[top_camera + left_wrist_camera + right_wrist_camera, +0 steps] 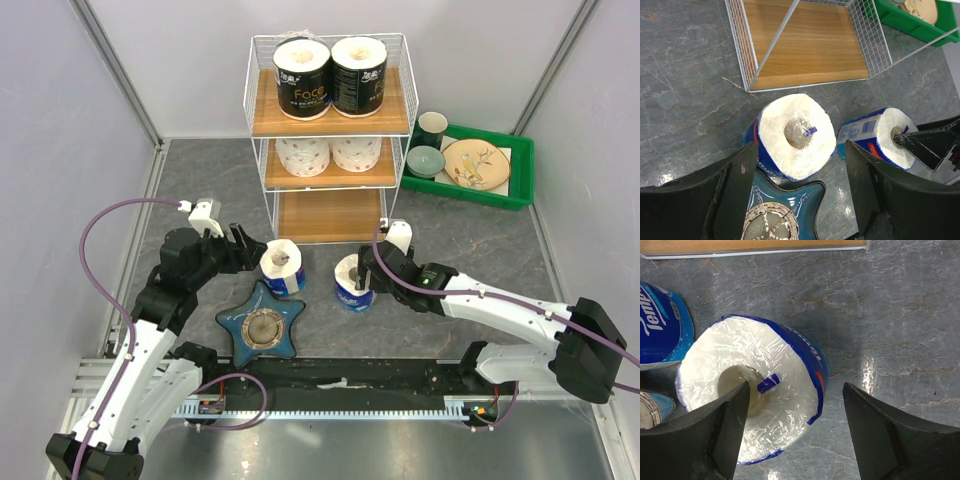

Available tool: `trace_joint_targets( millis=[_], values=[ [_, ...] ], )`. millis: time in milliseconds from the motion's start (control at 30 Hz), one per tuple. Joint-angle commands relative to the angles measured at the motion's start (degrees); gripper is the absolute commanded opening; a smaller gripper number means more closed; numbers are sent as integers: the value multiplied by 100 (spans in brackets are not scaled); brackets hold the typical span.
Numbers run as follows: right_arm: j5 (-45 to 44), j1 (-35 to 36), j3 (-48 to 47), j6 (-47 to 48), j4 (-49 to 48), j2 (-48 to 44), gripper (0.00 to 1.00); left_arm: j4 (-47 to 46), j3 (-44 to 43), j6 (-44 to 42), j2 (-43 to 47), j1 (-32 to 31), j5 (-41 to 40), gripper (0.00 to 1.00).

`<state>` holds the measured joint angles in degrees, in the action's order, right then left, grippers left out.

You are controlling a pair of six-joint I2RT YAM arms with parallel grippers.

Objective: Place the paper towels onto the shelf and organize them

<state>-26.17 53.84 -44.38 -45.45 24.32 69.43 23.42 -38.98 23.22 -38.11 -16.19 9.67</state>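
Note:
The shelf [325, 215] stands at the back; its bottom tier [805, 45] is bare. Two black-wrapped paper towels [302, 77] [359, 75] sit on the top tier and two white ones [303, 155] [356, 152] on the middle tier. Two blue-white rolls stand on end on the table in front: the left one [282, 266] [796, 135] and the right one [354, 283] [755, 405]. My left gripper [801, 147] is open, just left of the left roll, holding nothing. My right gripper [796, 387] is open above the right roll, one finger over its core, the other past its rim.
A blue star-shaped dish [263, 322] lies in front of the left roll, under my left gripper [248, 245]. A green tray [515, 175] with dishes and cups stands right of the shelf. Grey walls close in the table on three sides.

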Motion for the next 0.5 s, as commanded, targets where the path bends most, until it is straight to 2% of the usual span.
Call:
trace_joint_targets(
  millis=[0, 100, 267, 467],
  values=[
    [-11, 12, 114, -34, -58, 202, 81, -259, 31, 130, 40, 45, 167, 77],
    [-11, 12, 114, -25, -102, 273, 75, -250, 31, 130, 32, 45, 175, 77],
    [-98, 12, 105, -25, -120, 264, 56, -250, 40, 139, 32, 54, 175, 77],
    [-230, 12, 18, -69, -94, 54, 46, -268, 40, 139, 40, 54, 184, 77]
  ],
)
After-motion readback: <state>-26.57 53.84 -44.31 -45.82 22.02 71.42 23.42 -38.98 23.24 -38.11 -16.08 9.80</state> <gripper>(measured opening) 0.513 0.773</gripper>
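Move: The right hand is over the right-hand wall of the nearer blue paper towel roll, whose middle lies about 4 cm to its left, level fore and aft, and some 4 cm below. The other blue roll stands about 17 cm left of that roll and 4 cm farther out, the star-shaped dish about 26 cm left of the hand and 8 cm back; the bottom shelf's middle is some 20 cm ahead and 9 cm left. From the left hand, the nearer roll is about 22 cm right, 2 cm back and 14 cm below. The right hand eases less than 1 cm forward, left and down to finish settling over the blue roll's right-hand wall, then stops with its wrist unturned. The fingers close from wide open to about half open, the left one inside the core and the right one on the outside, and pinch the wall and its plastic wrap between them. ##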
